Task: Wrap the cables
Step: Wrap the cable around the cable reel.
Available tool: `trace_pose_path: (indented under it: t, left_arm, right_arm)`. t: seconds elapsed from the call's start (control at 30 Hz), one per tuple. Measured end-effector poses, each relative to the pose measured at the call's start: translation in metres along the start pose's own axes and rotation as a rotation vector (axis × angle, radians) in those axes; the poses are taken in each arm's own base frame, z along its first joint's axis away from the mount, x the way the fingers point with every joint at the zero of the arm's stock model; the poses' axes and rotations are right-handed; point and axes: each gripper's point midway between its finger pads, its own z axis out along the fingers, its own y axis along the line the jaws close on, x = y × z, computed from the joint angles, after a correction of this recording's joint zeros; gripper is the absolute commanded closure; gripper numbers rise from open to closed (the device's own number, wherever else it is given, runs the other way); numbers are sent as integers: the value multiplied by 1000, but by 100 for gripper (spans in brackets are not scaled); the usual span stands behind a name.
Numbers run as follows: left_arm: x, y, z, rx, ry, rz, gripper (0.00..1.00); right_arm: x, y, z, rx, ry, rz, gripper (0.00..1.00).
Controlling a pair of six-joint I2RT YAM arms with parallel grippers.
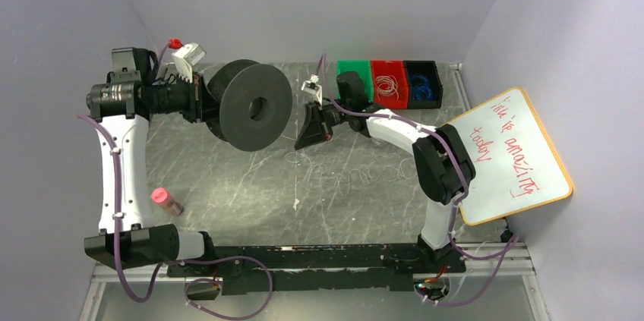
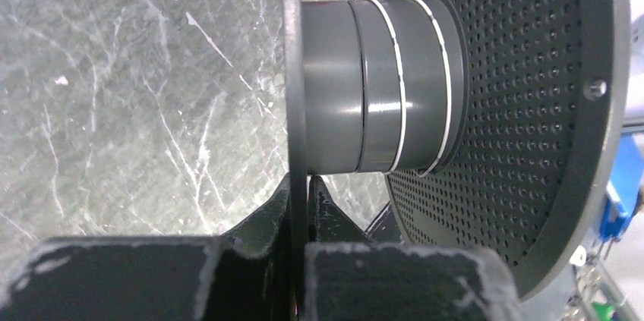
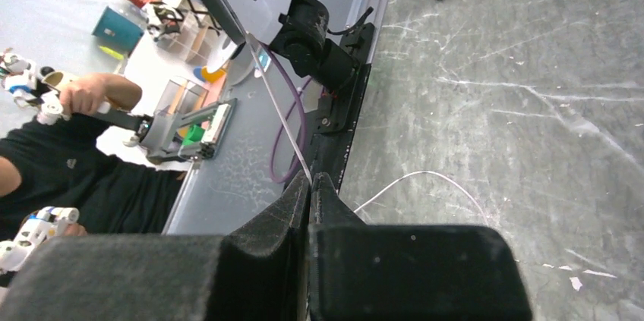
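Observation:
My left gripper (image 1: 203, 99) (image 2: 306, 181) is shut on the thin rim of the big black spool (image 1: 250, 105), holding it off the table at the back left. In the left wrist view, two turns of the thin whitish cable (image 2: 398, 86) lie round the grey hub (image 2: 334, 93). My right gripper (image 1: 310, 133) (image 3: 310, 177) hangs just right of the spool, shut on the cable (image 3: 267, 87), which runs taut up and away from the fingertips. More of the cable lies in loose curls on the table (image 1: 353, 177), and a loop of it (image 3: 425, 174) shows beside the right fingers.
Green (image 1: 353, 78), red (image 1: 389, 82) and black (image 1: 423, 82) bins stand at the back right. A whiteboard (image 1: 509, 154) leans at the right wall. A pink-capped bottle (image 1: 165, 201) stands near the left arm. A person (image 3: 61, 177) sits beyond the table's near edge.

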Motion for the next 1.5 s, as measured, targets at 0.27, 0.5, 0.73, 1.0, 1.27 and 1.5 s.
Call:
trace_pose_path:
  t: [0.27, 0.5, 0.73, 1.0, 1.27, 1.5]
  left_arm:
    - [12, -14, -5, 81, 62, 232, 98]
    - [32, -24, 17, 102, 165, 406, 98]
    - [46, -6, 36, 1, 241, 502, 98]
    - [47, 8, 47, -100, 258, 552, 98]
    - [61, 16, 66, -189, 327, 616, 98]
    - [60, 23, 75, -274, 333, 618, 98]
  right_arm:
    - [-11, 5, -20, -12, -32, 84, 100]
    - [-19, 6, -41, 0, -60, 166, 100]
    - [-30, 19, -53, 10, -79, 175, 100]
    - [-42, 28, -63, 38, -108, 132, 100]
    - [-48, 30, -67, 50, -133, 168, 100]
    - [-58, 39, -71, 79, -166, 142, 99]
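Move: My left hand already holds the black cable reel by one flange rim; the reel's middle is about 7 cm to its right, 2 cm ahead and about level. My right fingers keep the white cable pinched; from them the reel sits some 11 cm left, 4 cm ahead and 13 cm higher. The loose cable lies about 20 cm below and 9 cm right, level fore-and-aft; a paper scrap is 11 cm back, 4 cm left, equally low. I carry the reel down about 9 cm and a little right with my left hand, first easing back, then forward again, rolling it some 40 degrees so its left side rises. Meanwhile my right hand, still pinching the cable, climbs about 7 cm while going right and forward past the reel's lowering side, keeping the line stretched to the drum. ##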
